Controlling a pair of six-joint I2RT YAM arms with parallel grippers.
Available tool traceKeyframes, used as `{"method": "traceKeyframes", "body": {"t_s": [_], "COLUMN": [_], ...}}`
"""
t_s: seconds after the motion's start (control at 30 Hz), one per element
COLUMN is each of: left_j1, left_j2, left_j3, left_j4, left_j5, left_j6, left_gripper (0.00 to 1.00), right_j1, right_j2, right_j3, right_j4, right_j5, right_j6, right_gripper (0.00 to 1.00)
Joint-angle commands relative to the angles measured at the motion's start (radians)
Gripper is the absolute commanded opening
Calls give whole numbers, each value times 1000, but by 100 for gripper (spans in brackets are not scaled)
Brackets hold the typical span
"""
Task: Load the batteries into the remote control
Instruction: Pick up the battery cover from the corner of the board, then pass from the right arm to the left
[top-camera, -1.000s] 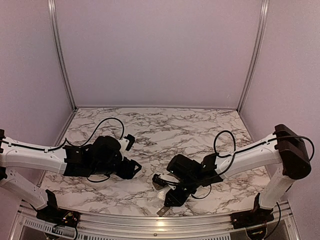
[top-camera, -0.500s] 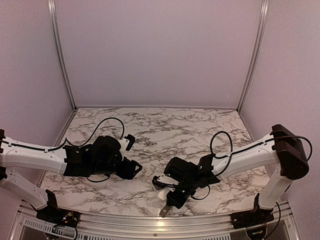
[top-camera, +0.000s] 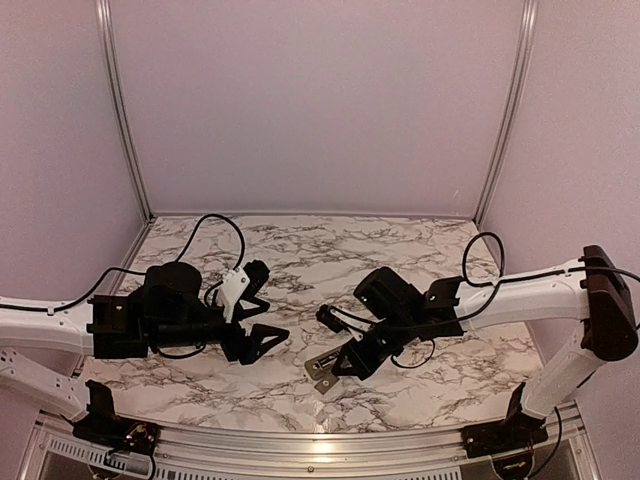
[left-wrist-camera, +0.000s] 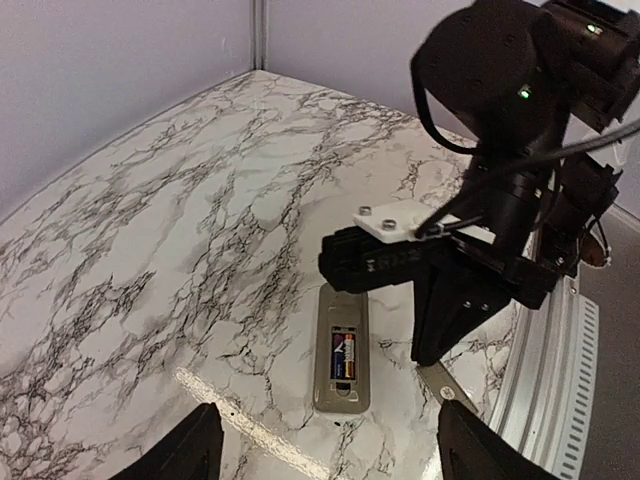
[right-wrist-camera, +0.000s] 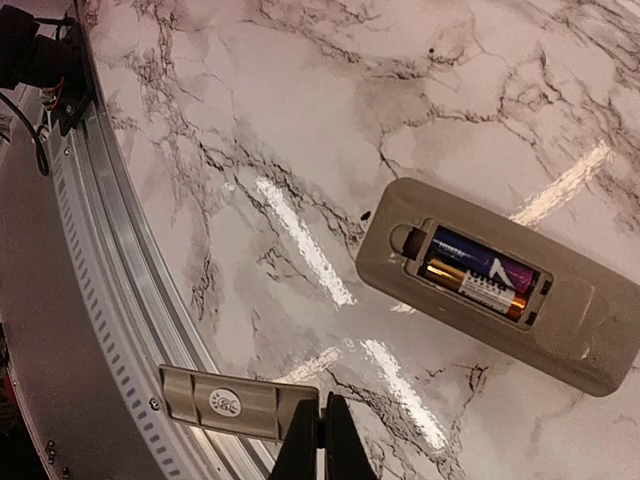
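The remote control (right-wrist-camera: 560, 320) lies back-up on the marble, also in the left wrist view (left-wrist-camera: 342, 395) and partly under the right arm from the top (top-camera: 317, 366). Two batteries (right-wrist-camera: 478, 274) sit side by side in its open recess (left-wrist-camera: 343, 360). My right gripper (right-wrist-camera: 322, 440) is shut on one end of the flat grey cover piece (right-wrist-camera: 225, 403), held above the table's near edge beside the remote (top-camera: 326, 384). My left gripper (left-wrist-camera: 335, 470) is open with nothing in it. It hangs above and left of the remote (top-camera: 264, 306).
The aluminium rail (right-wrist-camera: 110, 300) runs along the table's near edge just below the cover. The right arm's black wrist (left-wrist-camera: 500, 200) hangs over the remote's far end. Walls close in the back and both sides.
The right gripper closed on the cover piece and carried it up from the near edge towards the remote. The left arm rose and opened its jaws wider.
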Motion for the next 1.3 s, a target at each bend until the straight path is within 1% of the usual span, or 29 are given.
{"method": "traceKeyframes", "body": {"t_s": [0.0, 0.13, 0.27, 0.37, 0.47, 0.6, 0.87, 1.1, 1.27], "left_j1": [-110, -204, -301, -353, -391, -406, -415, -415, -415], "left_j2": [-19, 35, 159, 253, 320, 355, 372, 389, 416], "left_j3": [22, 95, 200, 262, 286, 302, 307, 315, 321], "left_j4": [-65, -171, -291, -359, -369, -362, -332, -314, -322], "left_j5": [43, -3, -108, -175, -216, -250, -319, -300, -306], "left_j6": [381, 549, 680, 757, 799, 830, 869, 901, 925], "left_gripper": [74, 67, 59, 53, 48, 44, 39, 36, 31], "right_j1": [-70, -107, -117, -117, -117, -116, -116, -115, -115], "right_j2": [-41, -46, -40, -30, -28, -26, -6, 6, 7], "right_j3": [5, -4, -21, -31, -38, -47, -55, -44, -43], "right_j4": [41, 56, 91, 113, 121, 130, 142, 146, 148], "right_j5": [-136, -210, -270, -293, -305, -318, -340, -354, -364], "right_j6": [-4, -2, 17, 27, 34, 38, 43, 43, 42], "right_gripper": [0, 0, 0, 0, 0, 0, 0, 0, 0]}}
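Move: The battery cover is already clear of the table in the right hand, its middle about 2 cm back and 2 cm left of that hand's fingertips. From the empty left hand the cover lies some 10 cm right, 7 cm back and 13 cm down. The remote, batteries in place, lies from the left hand about 12 cm right, 3 cm ahead and 17 cm down, on the table. The right hand keeps its pinch on one end of the battery cover, lifting it 2 to 3 cm and tilting slightly. The left hand sweeps back about 10 cm, down 7 and right 6 to the cover's free end, rolling some 70 degrees clockwise seen from behind it and tipping more downward, fingers closing partway; no left-hand touch can be made out. ##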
